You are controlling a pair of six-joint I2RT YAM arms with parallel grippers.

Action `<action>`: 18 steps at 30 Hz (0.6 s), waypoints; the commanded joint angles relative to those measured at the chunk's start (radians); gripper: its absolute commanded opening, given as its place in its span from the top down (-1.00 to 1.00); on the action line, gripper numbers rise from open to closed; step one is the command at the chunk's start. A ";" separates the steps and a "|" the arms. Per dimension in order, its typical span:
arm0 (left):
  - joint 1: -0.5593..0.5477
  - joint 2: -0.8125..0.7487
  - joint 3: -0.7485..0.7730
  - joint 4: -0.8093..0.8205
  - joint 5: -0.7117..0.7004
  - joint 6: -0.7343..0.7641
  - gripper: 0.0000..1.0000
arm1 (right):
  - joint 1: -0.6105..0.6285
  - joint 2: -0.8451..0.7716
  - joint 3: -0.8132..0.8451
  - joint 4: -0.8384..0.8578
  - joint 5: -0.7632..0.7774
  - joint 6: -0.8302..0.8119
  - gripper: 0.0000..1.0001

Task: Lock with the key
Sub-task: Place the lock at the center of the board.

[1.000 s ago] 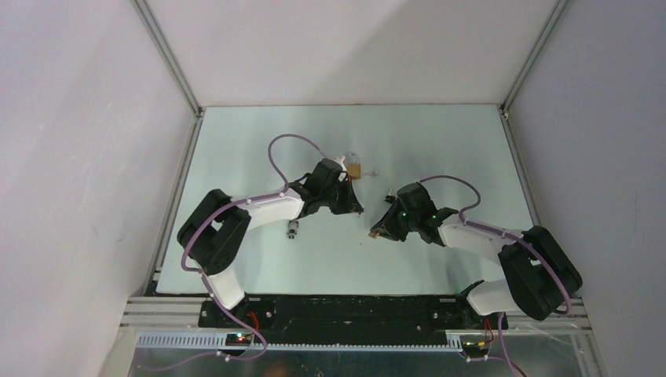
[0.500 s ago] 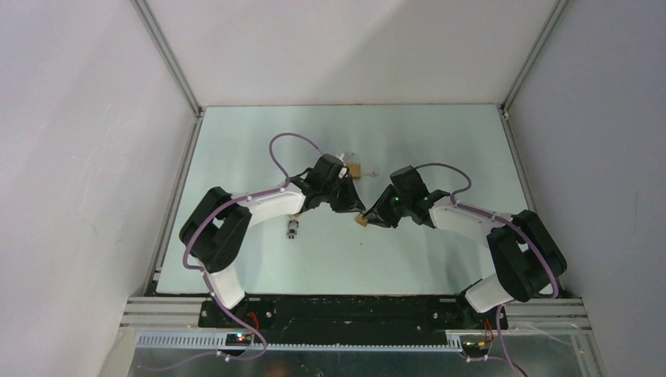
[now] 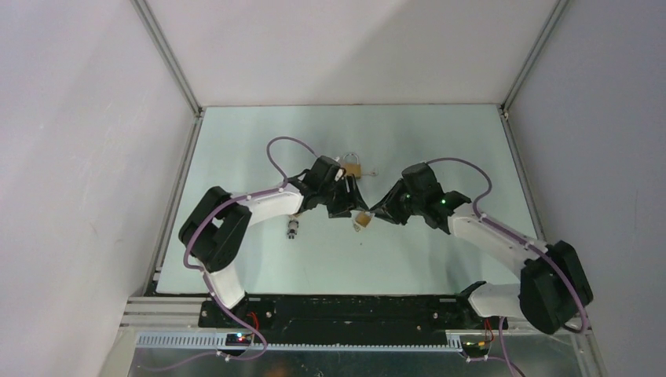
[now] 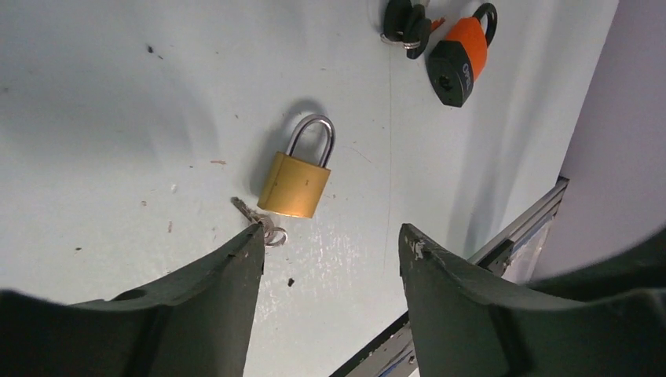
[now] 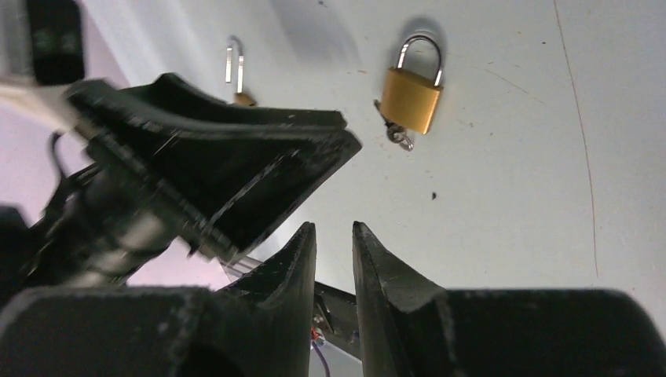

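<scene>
In the left wrist view a brass padlock [image 4: 297, 179] lies flat on the pale table, shackle pointing away. A small key [image 4: 250, 214] on a ring sticks out at its lower left, right by my left fingertip. My left gripper [image 4: 331, 229] is open above bare table, with nothing between its fingers. In the top view it [image 3: 349, 208] meets my right gripper [image 3: 375, 214] tip to tip, with a small brass piece [image 3: 363, 221] between them. The right gripper [image 5: 334, 225] has its jaws a narrow gap apart with nothing between them. The right wrist view shows a brass padlock [image 5: 410, 98] with a key [image 5: 397, 135].
An orange padlock [image 4: 458, 55] and black keys [image 4: 404, 20] lie farther off. Another brass padlock [image 3: 353, 167] lies behind the left gripper. A small metal item [image 3: 292, 229] lies left of centre. A second shackle [image 5: 234, 67] shows behind the left fingers [image 5: 236, 173]. The frame rail [image 4: 510, 228] runs nearby.
My left gripper has gone from shut to open. The right arm has risen clear of the small brass piece.
</scene>
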 commanded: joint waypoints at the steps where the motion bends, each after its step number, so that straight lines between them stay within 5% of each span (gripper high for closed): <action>1: 0.021 -0.032 -0.017 -0.003 -0.029 -0.019 -0.36 | 0.000 -0.100 0.039 -0.075 0.060 -0.016 0.45; 12: 0.092 -0.350 -0.167 -0.243 -0.467 0.139 -0.74 | 0.103 -0.261 0.036 -0.162 0.158 -0.117 0.35; 13: 0.095 -0.380 -0.189 -0.257 -0.503 0.157 -0.91 | 0.110 -0.267 0.032 -0.164 0.158 -0.123 0.30; 15: 0.104 -0.404 -0.215 -0.289 -0.597 0.191 -0.98 | 0.131 -0.285 0.024 -0.152 0.156 -0.146 0.00; 18: 0.128 -0.384 -0.215 -0.321 -0.649 0.245 -0.99 | 0.151 -0.311 0.006 -0.106 0.157 -0.174 -0.18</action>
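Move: The small open lock, towards which the left hand heads, lies about 16 cm to its left, 2 cm farther out and some 6 cm below; the figurine on its ring is about 17 cm left and 4 cm back. Nearly under both hands lies the brass lock: roughly 2 cm right and 2 cm back of the left hand, 2 cm left of and level with the right, 10 cm below that one. The big lock sits about 14 cm beyond the brass one and 4 cm left of it. The brass lock, already free on the board, is left behind by both hands. Empty, the left swings about 15 cm to its left towards the small open lock, dipping a touch and then rising slightly, turning some 30 degrees, partly counter-clockwise, so its fingers point less to the right, and spreading wide. The right lifts and draws back, tipping up a little, its fingers parting late; neither touches anything. ##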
